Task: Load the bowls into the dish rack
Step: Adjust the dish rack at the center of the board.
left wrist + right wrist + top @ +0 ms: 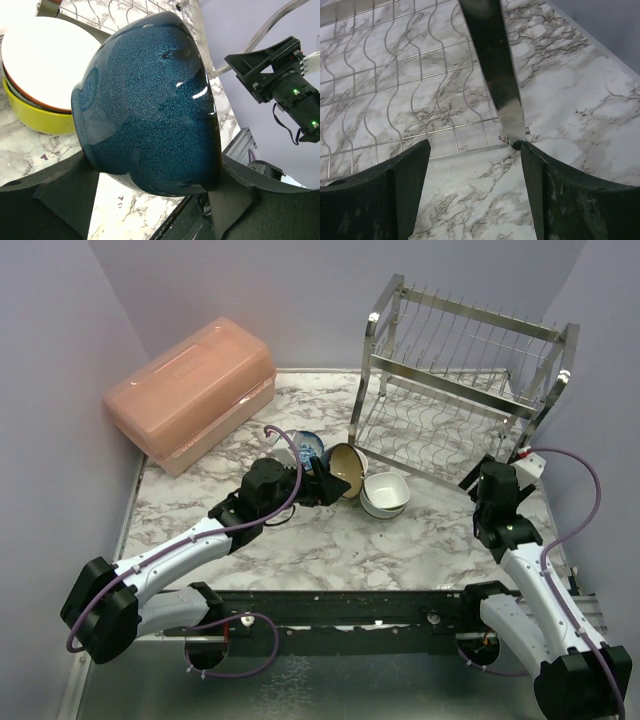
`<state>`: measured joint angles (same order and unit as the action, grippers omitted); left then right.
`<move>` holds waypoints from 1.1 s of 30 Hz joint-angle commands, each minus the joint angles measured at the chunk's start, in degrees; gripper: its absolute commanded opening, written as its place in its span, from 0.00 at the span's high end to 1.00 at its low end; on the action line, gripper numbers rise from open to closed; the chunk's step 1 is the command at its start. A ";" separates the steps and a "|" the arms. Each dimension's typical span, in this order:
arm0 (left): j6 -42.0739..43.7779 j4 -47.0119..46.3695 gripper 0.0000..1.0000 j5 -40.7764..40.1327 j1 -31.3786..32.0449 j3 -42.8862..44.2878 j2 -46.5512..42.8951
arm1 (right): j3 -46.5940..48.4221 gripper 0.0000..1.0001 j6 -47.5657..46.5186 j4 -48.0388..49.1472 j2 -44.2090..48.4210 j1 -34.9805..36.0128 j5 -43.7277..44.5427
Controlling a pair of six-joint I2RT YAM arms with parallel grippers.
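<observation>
My left gripper is shut on a dark teal bowl with a cream inside, held tilted on its side above the marble table. To its right, a white bowl is stacked in a lime bowl; a stack of two white bowls stands in front of the dish rack. A blue-and-white patterned bowl sits behind the left gripper. My right gripper stands open and empty at the rack's front right corner, both fingers in the air short of the foot of a chrome post.
A pink lidded plastic box stands at the back left. The rack's lower wire shelf shows no bowls in the right wrist view. Lilac walls close in the table on three sides.
</observation>
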<state>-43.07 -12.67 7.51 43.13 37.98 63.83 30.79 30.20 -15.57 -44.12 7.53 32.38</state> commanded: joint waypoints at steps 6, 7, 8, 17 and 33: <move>0.44 -6.67 1.00 0.92 0.10 2.00 -0.14 | -1.44 0.23 2.90 5.49 -3.04 0.04 15.22; 0.44 -6.67 1.00 0.97 0.10 2.00 -0.09 | -2.31 0.22 2.49 7.17 -3.73 -0.01 15.71; 0.44 -6.68 1.00 0.97 0.07 2.00 -0.04 | -2.90 0.19 2.59 8.54 -4.52 -0.01 16.26; 0.61 -6.78 1.00 0.94 0.07 1.85 -0.37 | -3.20 0.21 2.17 17.46 -10.10 -1.17 15.70; 1.74 -6.77 1.00 0.63 0.06 2.13 0.18 | -5.50 0.58 4.22 15.69 -5.01 -1.20 5.98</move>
<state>-42.30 -12.80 7.49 43.13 37.98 64.51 25.93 32.75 0.01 -50.87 6.11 43.33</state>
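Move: The dish rack's right upright, at the low part the right hand goes for, stands about 4 cm ahead and 4 cm right of that hand, some 3 cm lower. The rack's lower wire shelf spreads to the left of it, its middle about 12 cm ahead and 13 cm left of the hand, roughly 9 cm lower; the white bowls are about 23 cm left of the hand and 3 cm back. From the left hand the upright's low part is some 36 cm right, 5 cm ahead and 8 cm lower. The open right hand slides about 3.5 cm to its right, towards the dish rack's right upright, its wrist turning some 10 degrees clockwise, then dips and eases up again while working 2 cm forward, so the flat upright comes in between its fingertips. From there the fingers close from wide to about half open around the upright, the hand easing slightly back at the end; whether both pads already touch the metal can't be seen. ##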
